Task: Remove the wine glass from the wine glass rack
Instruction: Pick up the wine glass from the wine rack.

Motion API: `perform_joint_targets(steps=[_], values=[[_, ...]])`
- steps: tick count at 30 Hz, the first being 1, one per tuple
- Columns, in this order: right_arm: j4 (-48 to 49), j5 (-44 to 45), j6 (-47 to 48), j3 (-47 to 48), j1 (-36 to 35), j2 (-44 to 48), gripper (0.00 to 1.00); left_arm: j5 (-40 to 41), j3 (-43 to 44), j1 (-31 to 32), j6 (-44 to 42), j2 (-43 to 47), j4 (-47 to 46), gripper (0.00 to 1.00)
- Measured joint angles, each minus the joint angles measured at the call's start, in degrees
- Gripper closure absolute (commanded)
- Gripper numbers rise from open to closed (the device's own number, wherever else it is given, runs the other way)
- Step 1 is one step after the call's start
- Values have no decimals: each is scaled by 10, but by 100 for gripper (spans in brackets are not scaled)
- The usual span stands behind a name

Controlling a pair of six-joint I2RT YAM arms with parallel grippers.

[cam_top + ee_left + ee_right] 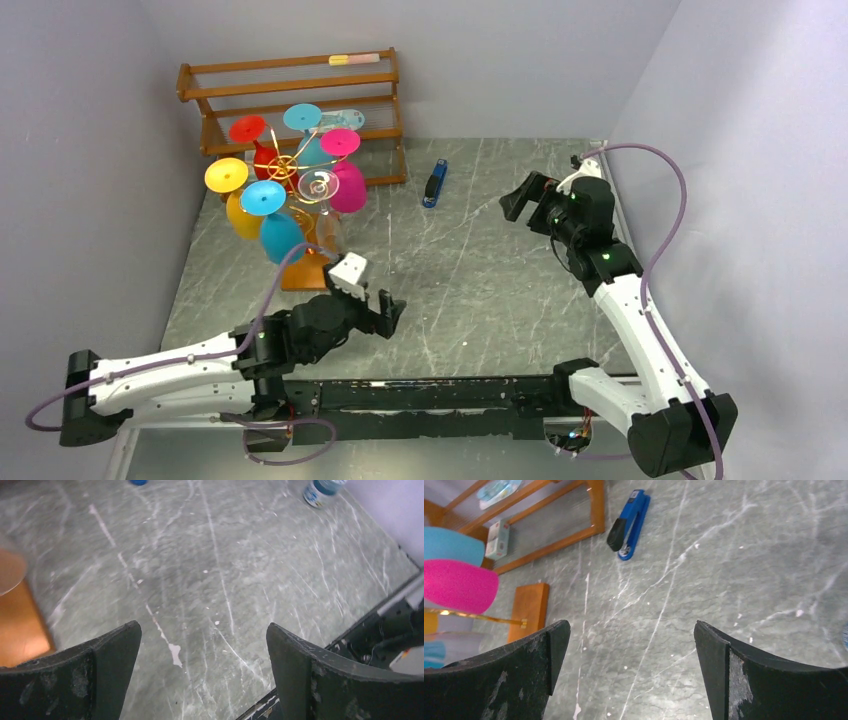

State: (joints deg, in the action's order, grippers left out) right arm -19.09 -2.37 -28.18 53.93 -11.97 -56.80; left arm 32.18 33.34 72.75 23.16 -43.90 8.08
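The wine glass rack (290, 168), a gold wire tree on an orange-brown wooden base (305, 272), stands at the table's left. Several wine glasses hang on it upside down: red (262, 150), teal (305, 135), magenta (347, 180), yellow (238, 205), blue (275, 225) and a clear one (322, 205). My left gripper (372, 292) is open just right of the base, nothing between its fingers; its wrist view (202, 626) shows bare table and the base's corner (20, 625). My right gripper (525, 200) is open at mid right, apart from the rack; in its view (631, 625) the magenta glass (459, 585) lies far left.
A brown slatted wooden shelf (300, 95) stands against the back wall behind the rack. A blue stapler (435, 183) lies on the grey marble table between rack and right arm. A small bottle (320, 490) shows in the left wrist view. Walls close in on the left, back and right.
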Motion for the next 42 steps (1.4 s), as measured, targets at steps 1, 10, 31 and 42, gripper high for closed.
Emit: perform_joint_targets(steps=[1,10,31,42], values=[[6,-12,-1,-3,0,-2,0,22,-3,0,24,18,21,0],[118,-215,-16,-52,-7,-23,0,148,10,0,239,71,229,0],[257,-209,-108,80,-279,-153,19,286,91,0,478,82,555,0],[326,-197,-173,181,-344,-284,29,258,73,0,409,6,483,0]])
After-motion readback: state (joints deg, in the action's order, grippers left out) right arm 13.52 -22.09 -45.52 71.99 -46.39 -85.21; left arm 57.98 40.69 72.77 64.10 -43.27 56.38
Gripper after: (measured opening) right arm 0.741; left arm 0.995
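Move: The clear wine glass, hanging foot-up on the rack's near right side, is roughly 41 cm to the right hand's left, 7 cm back and a little above. The pink glass hangs about 11 cm farther out than the clear one and 5 cm to its right; the near blue glass is some 11 cm to the clear one's left and 2 cm nearer. From the left hand, the clear glass lies about 15 cm ahead, 12 cm left and 7 cm up. Leftward across the table towards the clear glass, the right hand sweeps some 31 cm, drawing back a little and climbing, while turning counter-clockwise about 50 degrees, rolling its left side up and closing by a quarter. The left hand, wide open, swings left, dips, then eases back right, swivelling about 40 degrees counter-clockwise to face the rack. ##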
